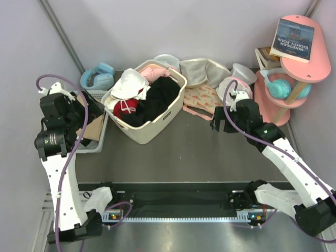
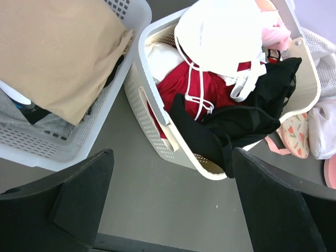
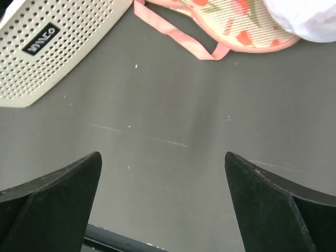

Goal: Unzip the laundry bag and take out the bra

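The laundry bag [image 1: 229, 83], white mesh with a pink rim, sits at the back right on the table, partly hidden behind my right wrist. The bra is on top of the clothes in the cream basket. My right gripper [image 1: 218, 122] is open and empty, just in front of the bag and above bare table; in the right wrist view [image 3: 163, 205] only grey table lies between its fingers. My left gripper [image 1: 90, 111] is open and empty beside the cream basket's left end; in the left wrist view [image 2: 173, 210] it hovers over bare table.
A cream laundry basket [image 1: 157, 128] [image 2: 137, 79] full of red, black and white clothes stands mid-table. A grey basket [image 1: 89, 146] with tan cloth is at the left. A printed pink cloth [image 1: 202, 98] [image 3: 231, 21], pale pouches [image 1: 202, 71] and a pink shelf [image 1: 307, 71] are at the back right.
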Controlling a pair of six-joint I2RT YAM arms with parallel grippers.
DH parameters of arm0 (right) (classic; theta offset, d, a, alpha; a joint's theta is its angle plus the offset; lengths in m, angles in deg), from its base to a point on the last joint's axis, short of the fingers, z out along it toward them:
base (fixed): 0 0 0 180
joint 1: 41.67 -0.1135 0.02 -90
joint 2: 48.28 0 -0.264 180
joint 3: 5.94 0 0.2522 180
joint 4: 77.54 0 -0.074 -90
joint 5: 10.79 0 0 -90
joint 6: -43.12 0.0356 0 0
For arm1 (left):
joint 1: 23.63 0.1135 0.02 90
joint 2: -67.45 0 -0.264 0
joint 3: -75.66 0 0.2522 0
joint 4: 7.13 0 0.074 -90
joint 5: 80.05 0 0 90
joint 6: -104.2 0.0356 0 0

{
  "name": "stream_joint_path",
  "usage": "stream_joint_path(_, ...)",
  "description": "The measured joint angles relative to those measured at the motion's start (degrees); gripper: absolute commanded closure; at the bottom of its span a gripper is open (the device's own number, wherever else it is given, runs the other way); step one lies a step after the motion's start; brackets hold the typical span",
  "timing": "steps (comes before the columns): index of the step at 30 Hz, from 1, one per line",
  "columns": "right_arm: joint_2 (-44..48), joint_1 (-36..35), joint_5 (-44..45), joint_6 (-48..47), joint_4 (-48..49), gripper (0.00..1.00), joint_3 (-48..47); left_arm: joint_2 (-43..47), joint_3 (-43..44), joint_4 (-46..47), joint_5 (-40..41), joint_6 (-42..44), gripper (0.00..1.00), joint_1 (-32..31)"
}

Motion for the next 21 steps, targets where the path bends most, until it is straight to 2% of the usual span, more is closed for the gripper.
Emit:
stream_joint_path(10,-6.8,7.8,-2.1,-1.6,-2.7,0.00,-11.3,0.6,-0.5,2.2,4.5,0.0,0.01,0.0)
stream_joint_path(21,-15.9,18.3,-3.1,-4.1,-0.2,0.00,-20.4,1.4,-3.1,6.4,3.0,2.9,0.02,-0.9)
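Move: Out beyond the right hand, about 24 cm ahead, 9 cm to its right and 17 cm below, lies the white laundry bag. The patterned pouch sits some 11 cm left of the bag and 2 cm nearer; the grey mesh bags lie 14 cm left of the bag and 9 cm farther out. The pink stand is level with the bag, roughly 23 cm to its right. From the left hand the white bag is some 26 cm ahead, 58 cm right and 31 cm lower. Swinging forward about 10 cm, 7 cm to the right and some 6 cm up, the right hand travels from over the bare table towards the white laundry bag, its climb levelling off into a slight dip at the end. The wrist turns clockwise by about 15 degrees and the fingers stay wide open, touching nothing. ##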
